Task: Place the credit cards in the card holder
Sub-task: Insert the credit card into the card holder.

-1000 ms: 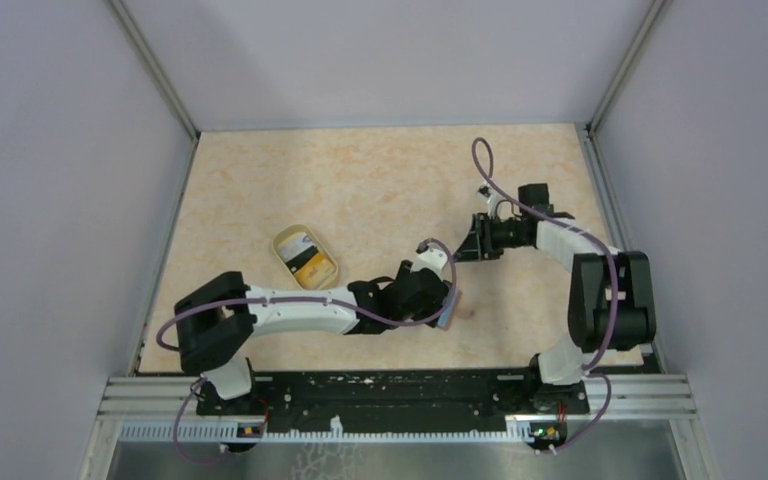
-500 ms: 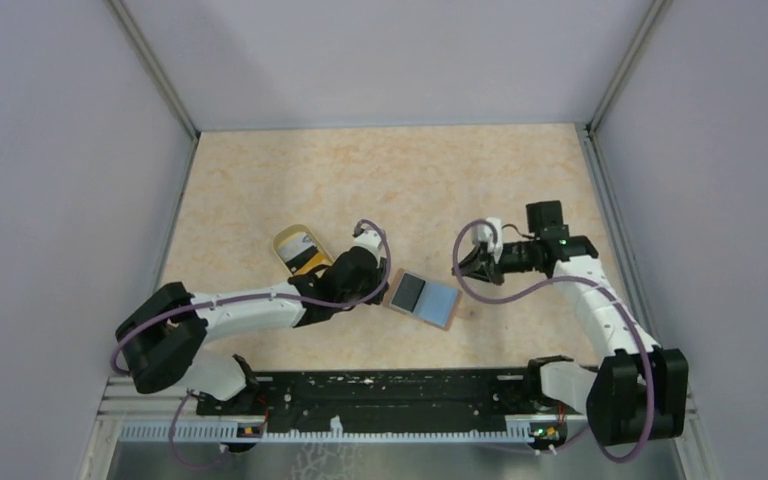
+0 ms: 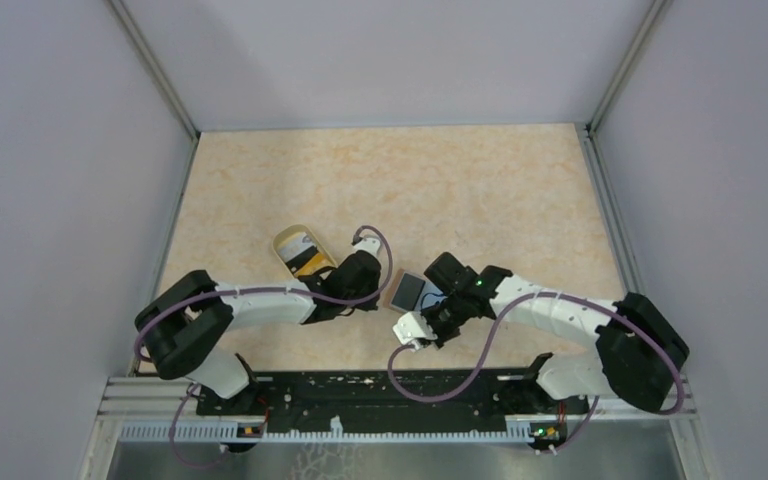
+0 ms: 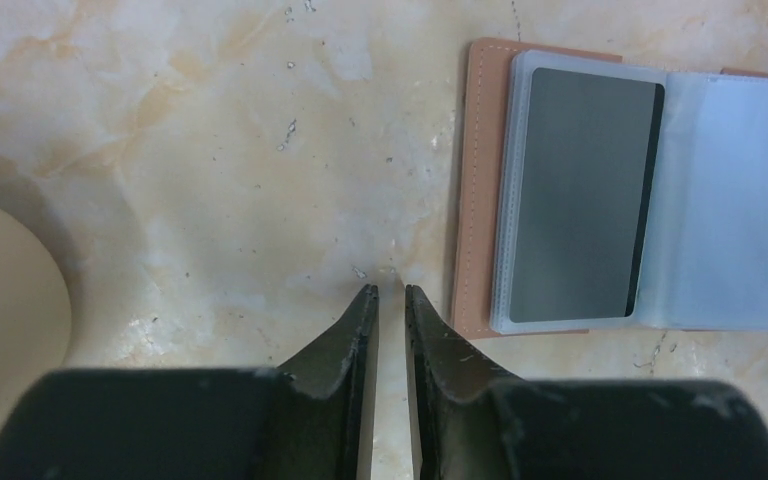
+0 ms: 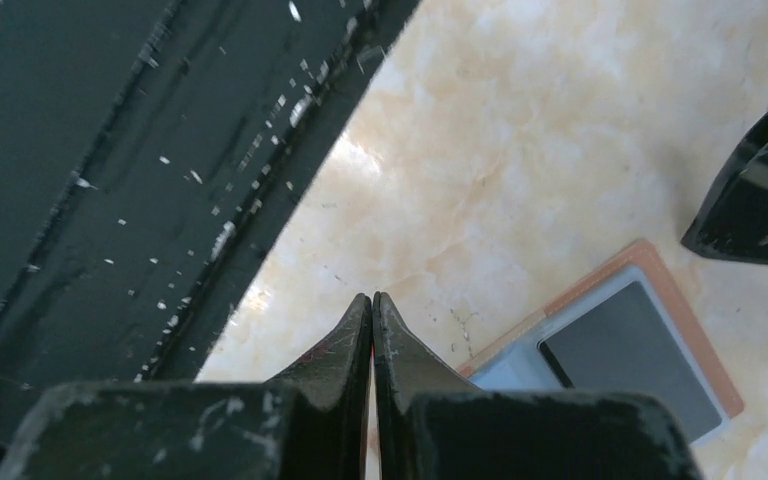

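Note:
The card holder (image 3: 412, 292) lies open on the table, brown edge (image 4: 475, 180) round a light blue lining (image 5: 508, 368). A dark grey card (image 4: 580, 190) sits in its left sleeve. More credit cards (image 3: 308, 262), white and orange-yellow, lie in an opaque yellowish tub. My left gripper (image 4: 388, 290) hovers just left of the card holder, jaws a narrow gap apart with bare table between them. My right gripper (image 5: 372, 296) is shut and empty. It reaches over the holder's near right part toward the table's near edge (image 3: 428, 330).
The yellowish tub (image 3: 305, 255) stands left of my left gripper (image 3: 380, 299); its rim (image 4: 5, 300) shows at the left wrist view's left edge. The black base rail (image 5: 110, 150) runs close in front of my right fingertips. Pale lavender walls enclose the table.
The left gripper drew back left and narrowed. The right arm swung in from the right over the holder's near side and shut.

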Available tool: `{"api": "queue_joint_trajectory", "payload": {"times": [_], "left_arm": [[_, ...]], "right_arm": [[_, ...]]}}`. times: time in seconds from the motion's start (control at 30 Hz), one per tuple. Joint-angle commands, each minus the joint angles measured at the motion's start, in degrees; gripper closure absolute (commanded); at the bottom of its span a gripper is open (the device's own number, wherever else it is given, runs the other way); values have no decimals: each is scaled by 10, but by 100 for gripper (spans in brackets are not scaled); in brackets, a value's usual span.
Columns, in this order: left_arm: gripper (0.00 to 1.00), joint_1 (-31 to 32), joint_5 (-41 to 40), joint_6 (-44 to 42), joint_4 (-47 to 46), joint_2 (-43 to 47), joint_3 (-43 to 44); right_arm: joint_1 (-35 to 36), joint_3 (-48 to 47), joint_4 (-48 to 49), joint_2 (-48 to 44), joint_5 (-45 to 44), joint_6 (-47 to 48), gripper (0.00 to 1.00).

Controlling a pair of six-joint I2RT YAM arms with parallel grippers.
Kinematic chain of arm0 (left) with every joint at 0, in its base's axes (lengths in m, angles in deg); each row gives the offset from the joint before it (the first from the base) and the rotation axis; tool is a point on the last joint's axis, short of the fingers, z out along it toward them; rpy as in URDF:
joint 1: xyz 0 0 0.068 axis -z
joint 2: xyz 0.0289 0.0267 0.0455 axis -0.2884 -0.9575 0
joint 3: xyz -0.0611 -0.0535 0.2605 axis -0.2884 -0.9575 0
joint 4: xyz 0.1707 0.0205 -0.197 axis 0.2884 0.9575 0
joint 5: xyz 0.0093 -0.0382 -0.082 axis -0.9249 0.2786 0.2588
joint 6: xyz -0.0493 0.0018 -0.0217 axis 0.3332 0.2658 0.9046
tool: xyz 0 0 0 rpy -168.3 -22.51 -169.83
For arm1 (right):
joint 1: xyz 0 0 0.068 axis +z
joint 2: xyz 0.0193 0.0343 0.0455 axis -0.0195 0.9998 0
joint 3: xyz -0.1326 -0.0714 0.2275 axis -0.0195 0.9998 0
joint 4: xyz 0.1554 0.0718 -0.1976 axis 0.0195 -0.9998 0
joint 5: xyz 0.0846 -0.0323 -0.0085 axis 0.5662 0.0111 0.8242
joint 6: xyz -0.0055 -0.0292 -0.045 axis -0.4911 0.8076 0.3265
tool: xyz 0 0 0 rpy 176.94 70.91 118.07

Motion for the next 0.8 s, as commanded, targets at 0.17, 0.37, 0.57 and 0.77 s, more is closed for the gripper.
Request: {"api": "queue_joint_trajectory", "payload": {"times": [0.17,0.37,0.57,0.77], "left_arm": [[79,-1,44,22,-34,-11,-16],[79,-1,82,26,-60,-21,-21],[79,-1,110,32,-76,-26,-25],[79,-1,139,38,-104,-26,-32]], "right_arm": [[27,2,56,54,-157,-23,100],[27,-5,53,81,-201,-35,100],[27,-18,57,99,-247,-62,100],[6,-21,86,89,-302,-101,100]]}}
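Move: The open card holder's middle lies about 9 cm to the left hand's right, 1 cm ahead and 2 cm below, its left edge just beside those fingertips; the black card in it is about 7 cm right and 1 cm ahead, the card tray about 13 cm left and 12 cm ahead. From the right hand the holder's middle is some 11 cm straight ahead and 6 cm lower, the black card 12 cm ahead and 4 cm left. Left fingertips push the holder's near-left edge 3 cm right, while the shut right fingers advance 6 cm, sinking 5. ##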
